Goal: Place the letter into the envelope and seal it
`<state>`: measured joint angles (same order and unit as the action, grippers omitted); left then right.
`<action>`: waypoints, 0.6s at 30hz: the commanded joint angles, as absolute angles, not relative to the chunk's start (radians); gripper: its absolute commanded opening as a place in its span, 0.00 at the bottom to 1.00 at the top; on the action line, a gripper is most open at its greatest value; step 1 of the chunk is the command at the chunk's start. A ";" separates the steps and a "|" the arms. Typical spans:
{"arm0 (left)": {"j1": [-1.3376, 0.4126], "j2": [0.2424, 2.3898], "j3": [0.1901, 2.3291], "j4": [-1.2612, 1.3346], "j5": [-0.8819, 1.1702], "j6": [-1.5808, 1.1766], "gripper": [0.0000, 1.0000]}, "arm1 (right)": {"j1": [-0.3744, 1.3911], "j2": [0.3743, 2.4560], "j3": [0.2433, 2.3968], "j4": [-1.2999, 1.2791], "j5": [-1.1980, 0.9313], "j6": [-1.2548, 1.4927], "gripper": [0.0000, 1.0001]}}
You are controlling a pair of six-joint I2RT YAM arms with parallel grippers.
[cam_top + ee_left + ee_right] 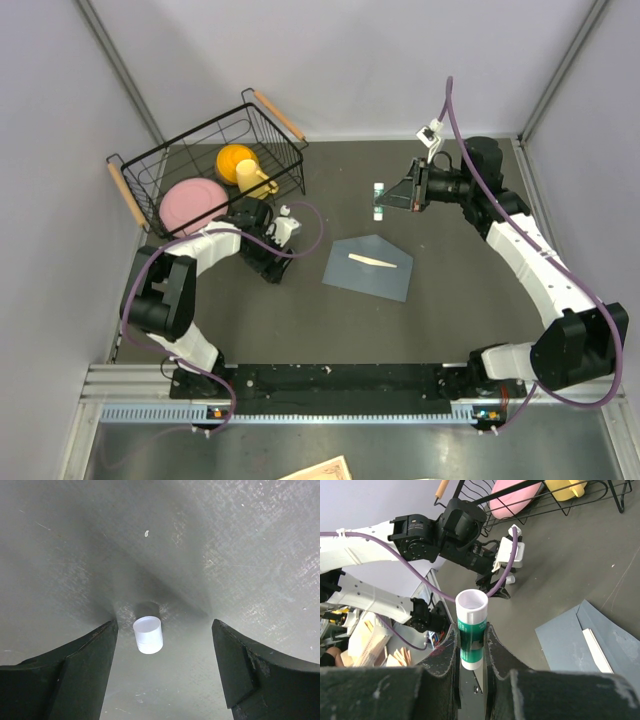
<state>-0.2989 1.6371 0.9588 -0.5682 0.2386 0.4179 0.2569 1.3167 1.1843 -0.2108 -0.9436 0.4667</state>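
Note:
The blue-grey envelope (368, 267) (560, 640) lies flat mid-table with its flap open. A cream strip of the letter (373, 262) (598, 651) shows at its mouth; the rest is hidden inside. My right gripper (386, 204) (471, 628) hovers above the table beyond the envelope, shut on a green-and-white glue stick (378, 188) (471, 605) whose open end has no cap. To the envelope's left my left gripper (271, 271) (165, 626) is open, low over the table. A small translucent white cap (148, 635) stands on the table between its fingers, touching neither.
A black wire basket (290, 150) at the back left holds a pink plate (193, 201) and a yellow cup (243, 166). Its wooden handles stick out at both ends. Grey walls close in the table on three sides.

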 commanded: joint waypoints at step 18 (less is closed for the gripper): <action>-0.329 0.875 0.920 -0.580 1.241 1.104 0.75 | 0.406 1.252 1.189 -0.762 -1.286 -0.121 0.00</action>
<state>-0.2764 0.9627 0.9855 -0.6106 0.9520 0.7902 0.2989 1.2957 1.1851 -0.5842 -1.2106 0.0948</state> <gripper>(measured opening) 0.785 0.107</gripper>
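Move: My right hand pinches the uncapped glue stick about 30 cm above the envelope. The open flap lies some 6 cm ahead of that hand, with no sideways offset, and the envelope body is almost straight below. From my left hand, low at the table, the envelope is about 22 cm to the right and some 1 cm ahead. The white cap stands free between my left fingers, 1 cm below; the yellow mug is roughly 22 cm ahead and 4 cm left. I lift my left hand steeply, about 24 cm, off the standing cap, also drawing it right and back, fingers still wide, while the wrist swings some 65 degrees from pointing down to pointing mostly right across the envelope. Meanwhile my right hand keeps its grip on the glue stick and draws back about 8 cm, away from the flap, sinking slightly and turning 20 degrees counter-clockwise. ##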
